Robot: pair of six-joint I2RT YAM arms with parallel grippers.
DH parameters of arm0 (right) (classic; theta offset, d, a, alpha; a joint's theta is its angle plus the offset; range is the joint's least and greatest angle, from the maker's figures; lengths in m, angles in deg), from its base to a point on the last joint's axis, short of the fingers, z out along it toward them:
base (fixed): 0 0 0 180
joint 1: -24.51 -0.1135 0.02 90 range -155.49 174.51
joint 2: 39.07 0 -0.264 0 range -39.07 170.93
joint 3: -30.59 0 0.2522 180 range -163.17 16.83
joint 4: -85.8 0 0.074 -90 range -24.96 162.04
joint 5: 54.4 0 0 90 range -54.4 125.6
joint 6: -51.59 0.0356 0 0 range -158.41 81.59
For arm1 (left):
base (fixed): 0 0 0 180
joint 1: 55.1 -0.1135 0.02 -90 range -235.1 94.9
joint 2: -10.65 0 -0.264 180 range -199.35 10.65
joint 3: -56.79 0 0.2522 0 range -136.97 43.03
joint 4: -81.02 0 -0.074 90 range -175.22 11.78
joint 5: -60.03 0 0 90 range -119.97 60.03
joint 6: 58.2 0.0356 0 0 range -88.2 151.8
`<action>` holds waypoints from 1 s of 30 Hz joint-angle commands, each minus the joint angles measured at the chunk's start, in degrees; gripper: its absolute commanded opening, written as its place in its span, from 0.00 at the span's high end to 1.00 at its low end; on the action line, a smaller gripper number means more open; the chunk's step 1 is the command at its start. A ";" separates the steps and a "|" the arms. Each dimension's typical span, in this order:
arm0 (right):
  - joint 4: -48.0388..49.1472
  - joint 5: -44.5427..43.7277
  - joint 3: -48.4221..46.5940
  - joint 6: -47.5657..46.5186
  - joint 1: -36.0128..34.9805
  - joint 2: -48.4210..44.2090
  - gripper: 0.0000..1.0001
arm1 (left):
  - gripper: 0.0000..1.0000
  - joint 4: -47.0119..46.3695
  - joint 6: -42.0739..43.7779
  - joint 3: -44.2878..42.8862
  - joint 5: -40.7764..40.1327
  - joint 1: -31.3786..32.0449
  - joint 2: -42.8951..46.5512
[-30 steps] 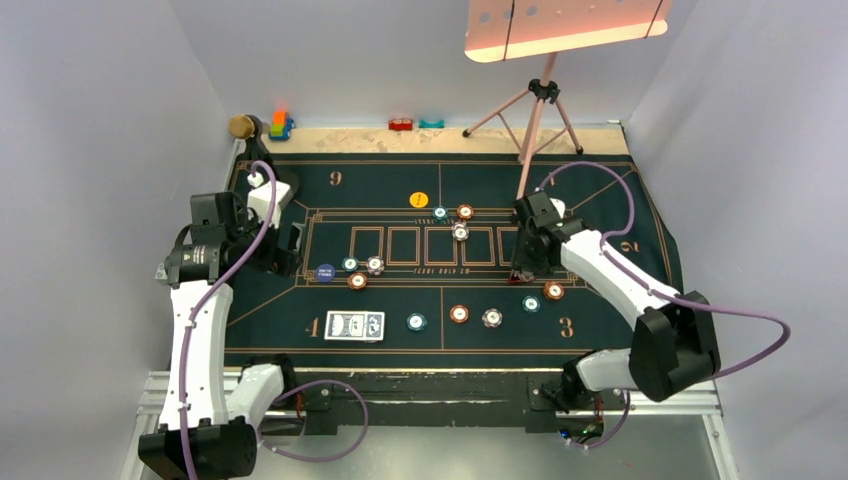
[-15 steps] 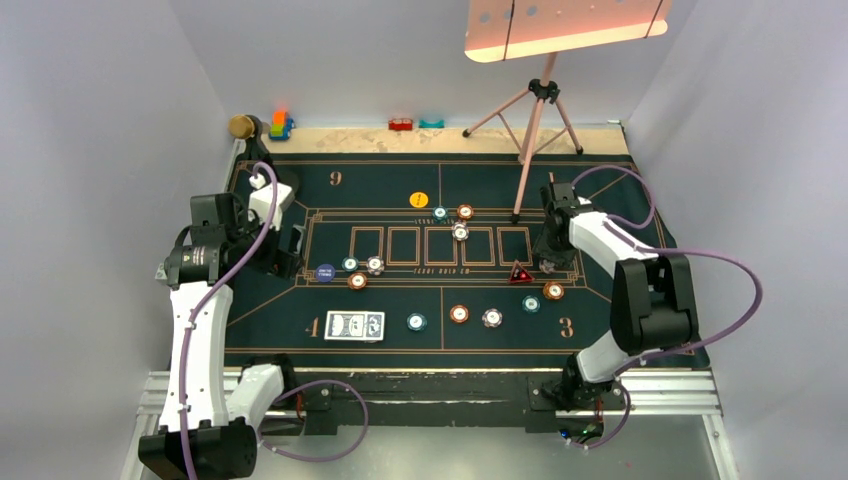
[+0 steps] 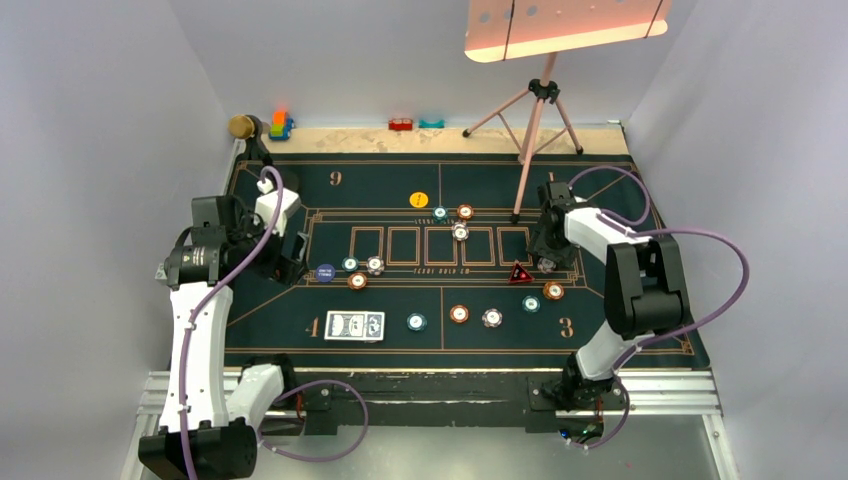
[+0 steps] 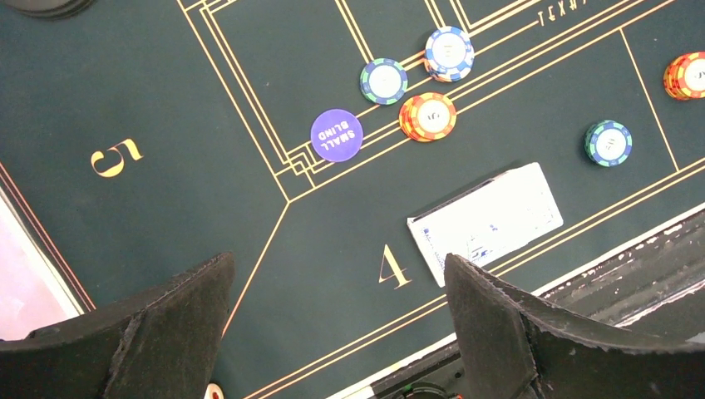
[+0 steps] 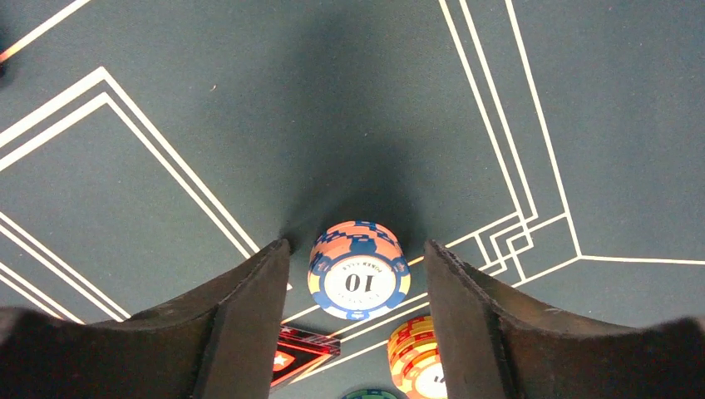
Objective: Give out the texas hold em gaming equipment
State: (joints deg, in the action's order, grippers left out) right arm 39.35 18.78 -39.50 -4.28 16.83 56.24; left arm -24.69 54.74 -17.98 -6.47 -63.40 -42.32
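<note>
A stack of orange-and-blue chips marked 10 (image 5: 359,270) stands on the green mat between the fingers of my right gripper (image 5: 356,249), which is open with a gap on each side. The red triangle marker (image 5: 295,353) lies just beside the left finger, and an orange chip stack (image 5: 413,362) sits near the right one. From above, my right gripper (image 3: 547,260) is right of the triangle (image 3: 519,273). My left gripper (image 4: 338,266) hangs open and empty above the mat by the "4". The card deck (image 4: 485,220) and the purple small-blind button (image 4: 337,135) lie ahead of it.
Teal, orange and white chips (image 3: 459,313) are spread over the mat (image 3: 610,335). A yellow button (image 3: 419,199) lies at the far middle. A pink tripod stand (image 3: 535,110) rises at the back right. Toy blocks (image 3: 280,125) sit along the back edge.
My right gripper has moved right, off the red triangle, which now lies bare on the mat. Its jaws have widened around the chip stack. The left gripper shifted slightly right.
</note>
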 commanded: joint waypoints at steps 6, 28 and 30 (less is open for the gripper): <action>-2.87 -0.65 -3.90 1.04 0.17 -7.02 0.24 | 0.00 2.67 6.59 1.41 3.73 -0.47 1.30; -0.54 12.16 -5.98 -4.19 -11.85 -23.83 0.17 | 0.00 3.86 37.87 17.63 0.32 20.49 -2.85; 0.22 12.69 -5.24 -3.93 -11.91 -24.17 0.17 | 0.00 1.24 36.95 18.45 -1.97 24.37 -5.01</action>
State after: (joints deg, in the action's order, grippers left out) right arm 36.99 29.23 -44.97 -7.32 4.98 34.03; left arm -18.00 86.93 -1.48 -4.83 -44.60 -44.36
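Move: The card deck my left hand is going for lies some 13 cm to its right, about 4 cm back and roughly 19 cm below. The small blind button is 8 cm ahead and 6 cm right of that hand, the left orange stack 6 cm ahead and 13 cm right. My right hand straddles the white chip stack, about 1 cm below its hand point; the red triangle is 6 cm left and 2 cm back, the right orange stack 6 cm back and 2 cm right. I swoop my left hand down about 10 cm, back some 8 cm and a little right towards the card deck, fingers kept wide open, turning the wrist some 45 degrees clockwise. My right hand, already loose around the white chip stack, opens wider and rises clear, then swings left as it climbs, fingertips tilting outward. ##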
